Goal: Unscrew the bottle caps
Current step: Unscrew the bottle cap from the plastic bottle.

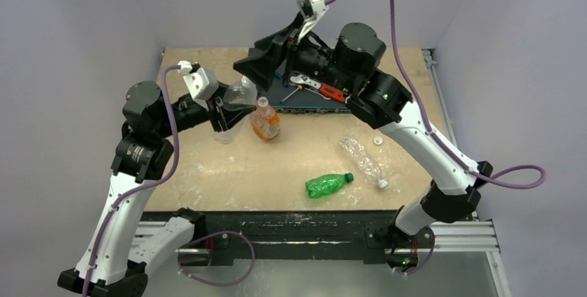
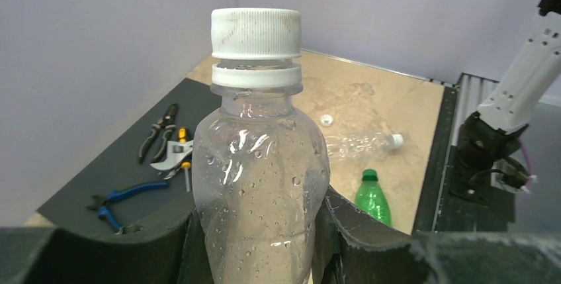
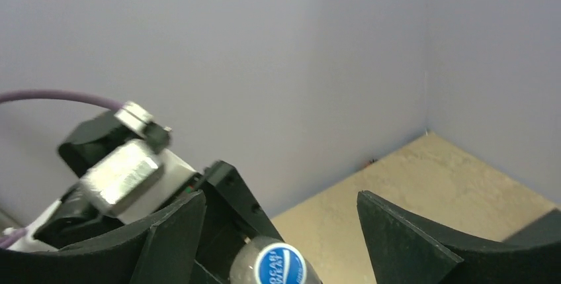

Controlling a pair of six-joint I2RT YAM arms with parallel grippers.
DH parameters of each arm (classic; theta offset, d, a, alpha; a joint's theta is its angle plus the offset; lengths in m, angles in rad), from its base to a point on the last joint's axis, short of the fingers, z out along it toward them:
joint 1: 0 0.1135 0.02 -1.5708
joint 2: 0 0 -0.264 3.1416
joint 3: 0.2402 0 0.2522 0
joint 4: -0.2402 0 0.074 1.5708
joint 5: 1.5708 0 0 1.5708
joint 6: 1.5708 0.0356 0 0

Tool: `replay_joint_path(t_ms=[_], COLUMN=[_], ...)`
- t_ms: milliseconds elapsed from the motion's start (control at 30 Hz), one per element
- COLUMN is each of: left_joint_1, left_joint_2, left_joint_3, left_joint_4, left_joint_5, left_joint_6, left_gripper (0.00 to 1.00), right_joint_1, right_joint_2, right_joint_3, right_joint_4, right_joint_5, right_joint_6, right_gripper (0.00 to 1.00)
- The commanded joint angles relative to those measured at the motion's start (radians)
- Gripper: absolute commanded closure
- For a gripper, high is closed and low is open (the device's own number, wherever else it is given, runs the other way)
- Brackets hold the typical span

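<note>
My left gripper (image 2: 261,234) is shut on a clear bottle (image 2: 261,165) and holds it up off the table (image 1: 208,172). Its white ribbed cap (image 2: 256,32) sits on the neck. In the top view this bottle (image 1: 239,95) tilts toward my right gripper (image 1: 255,68). The right gripper (image 3: 281,221) is open, and the cap's blue top (image 3: 281,265) shows low between its fingers, nearer the left one, touching neither. An orange-label bottle (image 1: 265,122) stands mid-table. A green bottle (image 1: 327,185) and a clear crinkled bottle (image 1: 363,160) lie on the right. One loose white cap (image 1: 378,140) lies beside them.
A dark mat (image 1: 304,100) at the back holds a wrench and pliers (image 1: 311,86). In the left wrist view they lie to the left (image 2: 165,151), with blue-handled pliers (image 2: 122,198) nearer. Walls close off the back and both sides.
</note>
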State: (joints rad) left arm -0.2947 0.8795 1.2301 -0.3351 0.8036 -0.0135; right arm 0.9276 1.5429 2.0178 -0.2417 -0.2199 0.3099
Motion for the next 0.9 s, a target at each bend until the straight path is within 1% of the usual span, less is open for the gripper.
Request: replay_joint_path(t_ms=[0,167,433,567,633,733,800,867], left_joint_1=[0.005,0.005,0.005,0.005,0.005,0.005,0.005,0.005], left_joint_2=[-0.034,-0.03,-0.022,-0.016,-0.014,-0.021,-0.021,-0.015], left_joint_3=[0.004,0.02,0.028,0.033,0.041,0.04,0.041,0.044], left_joint_4=[0.004,-0.008,-0.005,0.009,0.011,0.035,0.06,0.083], left_joint_5=[-0.129,-0.142,-0.148,-0.154,-0.16,-0.138,-0.081,0.031], left_joint_6=[0.112,0.11,0.096,0.072,0.059,0.022,-0.039,-0.095], left_gripper=[1.0,1.0,1.0,1.0,1.0,1.0,1.0,1.0], right_joint_1=[0.01,0.01,0.01,0.01,0.01,0.01,0.01,0.01], right_joint_2=[0.016,0.016,0.019,0.023,0.02,0.003,-0.012,-0.03], right_joint_3=[-0.009,-0.031,-0.043,-0.06,-0.076,-0.129,-0.162,-0.181], right_joint_4=[-0.087,-0.054,-0.055,-0.058,-0.053,-0.013,0.019,0.058], right_joint_5=[0.094,0.059,0.036,0.025,0.02,0.001,-0.016,-0.052], right_joint_6=[0.041,0.06,0.069,0.072,0.075,0.086,0.085,0.067], right_gripper=[0.14,0.23,0.49,0.59,0.67,0.83,0.93,1.0])
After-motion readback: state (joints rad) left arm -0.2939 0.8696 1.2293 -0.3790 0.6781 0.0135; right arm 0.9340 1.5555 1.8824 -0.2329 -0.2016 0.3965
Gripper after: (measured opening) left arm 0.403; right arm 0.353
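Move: The white cap of the clear bottle that the left hand holds is some 6 cm below the open right hand, about 1 cm to its left and level with it fore and aft. The opened orange-label bottle stands 7 cm ahead of the right hand and 1 cm to its left, some 46 cm lower; the green bottle lies 7 cm back and 18 cm to the right, about 50 cm down. From the left hand, the cap is about 8 cm above, 3 cm right, 2 cm forward. Down about 6 cm onto the bottle's cap goes the right hand, drifting a couple of centimetres left and slightly forward while it rolls and dips some 10 degrees; its wide-open fingers then close and pinch the cap from both sides. The left hand keeps its grip on the bottle, easing about 2 cm forward and left. ##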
